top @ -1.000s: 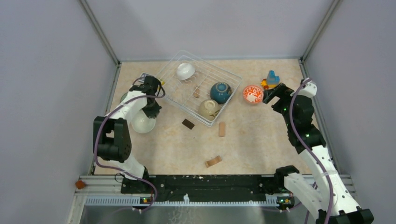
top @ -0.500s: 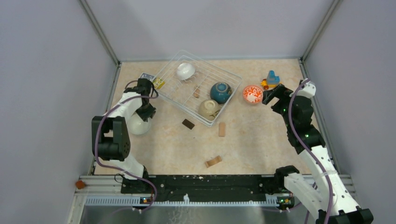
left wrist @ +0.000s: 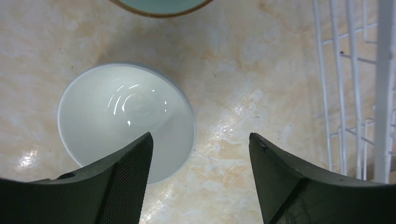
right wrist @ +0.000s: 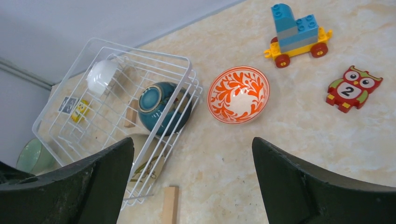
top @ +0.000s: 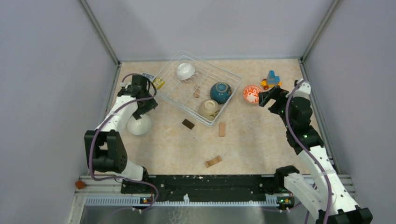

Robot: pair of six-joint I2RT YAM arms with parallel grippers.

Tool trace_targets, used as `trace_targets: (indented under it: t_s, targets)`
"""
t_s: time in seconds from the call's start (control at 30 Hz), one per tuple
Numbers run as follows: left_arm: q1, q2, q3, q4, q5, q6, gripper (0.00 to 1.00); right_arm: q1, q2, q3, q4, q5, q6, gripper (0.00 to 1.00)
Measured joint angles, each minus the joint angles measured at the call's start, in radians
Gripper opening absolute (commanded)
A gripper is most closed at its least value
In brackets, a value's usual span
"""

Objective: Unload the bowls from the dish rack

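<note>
The white wire dish rack (top: 215, 71) holds a white bowl (top: 185, 71), a dark teal bowl (top: 220, 92) and a beige bowl (top: 208, 108). Another white bowl (top: 138, 124) stands on the table left of the rack. My left gripper (top: 145, 105) is open and empty just above it. In the left wrist view (left wrist: 201, 136) its left finger overlaps that bowl (left wrist: 116, 112). The pale green bowl's rim (left wrist: 161, 3) shows at the top. My right gripper (top: 267, 99) is open and empty beside the orange-patterned bowl (top: 252, 93), which stands on the table right of the rack (right wrist: 140, 51).
Wooden blocks lie on the table: a dark one (top: 188, 123), a light one (top: 222, 129) and one nearer the bases (top: 213, 161). A toy train (top: 271, 79) and an owl piece (right wrist: 353, 87) sit at far right. A small card (top: 159, 83) lies left of the rack.
My left gripper has drawn back up and to the left, leaving the white bowl uncovered on the table. My right gripper has shifted slightly left toward the patterned bowl.
</note>
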Motion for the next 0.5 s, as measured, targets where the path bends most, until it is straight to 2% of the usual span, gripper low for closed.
trace_targets:
  t_s: [0.2, 0.3, 0.5]
  targets:
    - [-0.035, -0.075, 0.000, 0.093, 0.074, 0.182, 0.98, 0.000, -0.005, -0.023, 0.030, -0.101, -0.025, 0.94]
    - [-0.081, -0.106, 0.001, 0.163, 0.131, 0.273, 0.99, 0.000, -0.008, -0.025, 0.042, -0.137, -0.038, 0.94]
    - [-0.249, -0.098, 0.066, 0.259, 0.158, 0.463, 0.99, 0.000, -0.026, -0.025, 0.041, -0.161, -0.056, 0.94]
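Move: The small white bowl lies upside down in the far left part of the rack, about 19 cm ahead of the left hand, 18 cm to its right and 4 cm lower. The beige bowl is roughly 28 cm right and 1 cm ahead; the just-released large white bowl sits 6 cm back and 4 cm left, the green bowl 8 cm ahead and 11 cm left. From the right hand, the small white bowl is some 22 cm ahead, 35 cm left and 20 cm below. Towards the small white bowl in the rack the left hand swings about 11 cm right while rising some 8 cm and reaching 4–5 cm forward, leaving the large white bowl behind and crossing the rack's near left edge. Its wrist turns clockwise about 40 degrees and tips up, and its fingers spread fully open. The right hand, still open and empty, shifts slightly left, turning a little counter-clockwise. ##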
